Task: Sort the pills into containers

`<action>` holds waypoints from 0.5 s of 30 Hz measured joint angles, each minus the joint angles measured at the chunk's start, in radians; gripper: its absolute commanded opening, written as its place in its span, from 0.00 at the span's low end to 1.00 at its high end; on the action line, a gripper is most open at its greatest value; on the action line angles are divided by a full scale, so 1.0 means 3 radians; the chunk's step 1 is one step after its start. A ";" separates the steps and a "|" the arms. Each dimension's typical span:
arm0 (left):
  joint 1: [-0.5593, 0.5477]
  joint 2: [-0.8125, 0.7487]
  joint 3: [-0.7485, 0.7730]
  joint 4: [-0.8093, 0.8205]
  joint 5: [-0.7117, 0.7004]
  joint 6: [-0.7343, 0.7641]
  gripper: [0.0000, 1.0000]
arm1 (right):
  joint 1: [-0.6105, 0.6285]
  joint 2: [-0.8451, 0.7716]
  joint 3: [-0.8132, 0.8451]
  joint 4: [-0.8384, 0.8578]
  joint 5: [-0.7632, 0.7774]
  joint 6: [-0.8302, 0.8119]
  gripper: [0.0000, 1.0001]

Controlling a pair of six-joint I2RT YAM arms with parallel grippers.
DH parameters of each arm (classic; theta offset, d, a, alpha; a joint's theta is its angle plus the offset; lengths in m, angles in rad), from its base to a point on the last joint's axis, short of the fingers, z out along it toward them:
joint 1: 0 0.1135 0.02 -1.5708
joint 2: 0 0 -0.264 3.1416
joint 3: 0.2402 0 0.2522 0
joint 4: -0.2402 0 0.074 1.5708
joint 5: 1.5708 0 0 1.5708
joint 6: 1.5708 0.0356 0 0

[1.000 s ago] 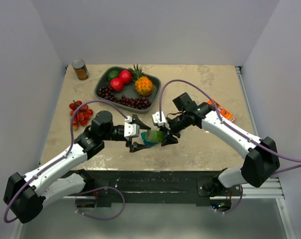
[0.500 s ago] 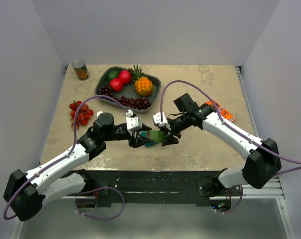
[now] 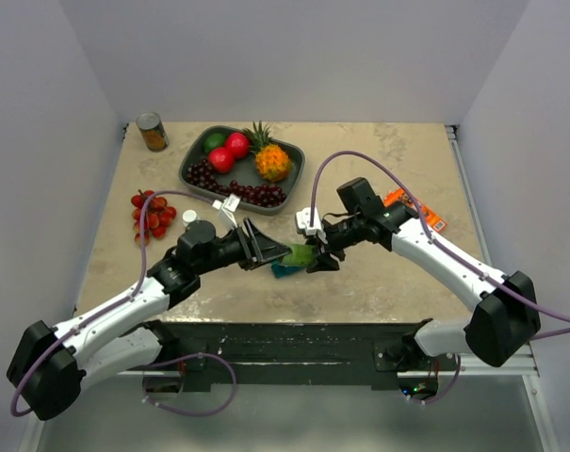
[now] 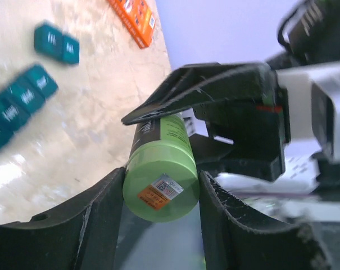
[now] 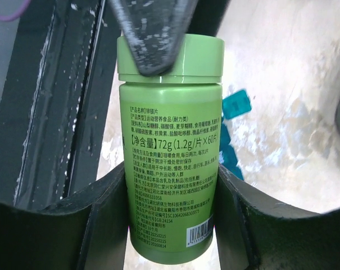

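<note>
A small green bottle (image 3: 300, 254) hangs above the table's front middle, lying sideways between the two arms. My right gripper (image 5: 170, 180) is shut on its labelled body (image 5: 170, 152), one finger on each side. My left gripper (image 4: 161, 181) is shut on its green cap (image 4: 161, 185), both fingers touching the cap's sides. In the top view the left gripper (image 3: 268, 248) meets the right gripper (image 3: 317, 256) over the bottle. Teal containers (image 3: 283, 270) lie on the table just below it, with short strips of containers (image 4: 23, 95) in the left wrist view. No pills show.
A dark grey tray (image 3: 192, 160) of fruit stands at the back middle. A can (image 3: 152, 132) sits in the back left corner. Red cherry tomatoes (image 3: 151, 213) lie at the left, an orange packet (image 3: 416, 209) at the right.
My left gripper has turned its wrist and closed on the bottle's cap. The right gripper has kept its hold on the bottle almost in place.
</note>
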 measured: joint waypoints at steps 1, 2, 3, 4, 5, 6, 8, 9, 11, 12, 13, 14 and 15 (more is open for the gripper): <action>0.0013 0.0058 -0.0041 0.0056 0.0005 -0.0253 0.17 | -0.0010 0.0000 -0.0015 -0.0015 0.0015 0.0001 0.00; 0.0015 0.0113 -0.0052 0.0075 0.0017 -0.0431 0.41 | -0.0019 0.0000 -0.0033 -0.0034 0.0036 0.0004 0.00; 0.0018 0.0165 -0.0051 0.0081 0.0032 -0.0566 0.54 | -0.0028 0.0000 -0.0053 -0.0050 0.0048 0.0006 0.00; 0.0020 0.0202 -0.0041 0.0067 0.0043 -0.0647 0.66 | -0.0034 0.0000 -0.0062 -0.0062 0.0058 0.0009 0.00; 0.0027 0.0228 -0.0022 0.0056 0.0056 -0.0673 0.81 | -0.0042 0.0000 -0.0072 -0.0067 0.0061 0.0013 0.00; 0.0034 0.0244 0.0011 0.0024 0.0066 -0.0673 0.87 | -0.0051 -0.0003 -0.0072 -0.0064 0.0058 0.0013 0.00; 0.0065 0.0245 0.0095 -0.0081 0.0125 -0.0575 0.98 | -0.0078 -0.0024 -0.0072 -0.0022 0.0072 0.0018 0.00; 0.0079 0.0242 0.0149 -0.0140 0.0146 -0.0504 0.99 | -0.0092 -0.0036 -0.0072 -0.0008 0.0072 0.0019 0.00; 0.0128 0.0211 0.0272 -0.0299 0.0155 -0.0211 0.99 | -0.0122 -0.0060 -0.0072 0.0014 0.0076 0.0022 0.00; 0.0160 0.0178 0.0332 -0.0388 0.0149 -0.0028 0.99 | -0.0127 -0.0067 -0.0072 0.0020 0.0076 0.0022 0.00; 0.0188 0.0134 0.0388 -0.0505 0.0136 0.0207 0.99 | -0.0145 -0.0072 -0.0072 0.0027 0.0076 0.0023 0.00; 0.0209 0.0088 0.0444 -0.0633 0.0106 0.0453 0.99 | -0.0154 -0.0074 -0.0072 0.0038 0.0075 0.0023 0.00; 0.0220 0.0051 0.0492 -0.0743 0.0071 0.0646 0.98 | -0.0165 -0.0074 -0.0075 0.0046 0.0076 0.0023 0.00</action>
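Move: The green bottle, cap already in the left fingers, has its middle about 4 cm to the left hand's right and 1 cm lower. Some 16 cm below, the teal pill box lies about 3 cm right and 1 cm back, the white bottle 20 cm left and 6 cm ahead. From the right hand, already gripping the green bottle, its middle is about 2 cm left, 1 cm up, level fore and aft. Left hand twists another 10 degrees, opens off the cap, leaves about 2 cm left and forward; right draws bottle away. ##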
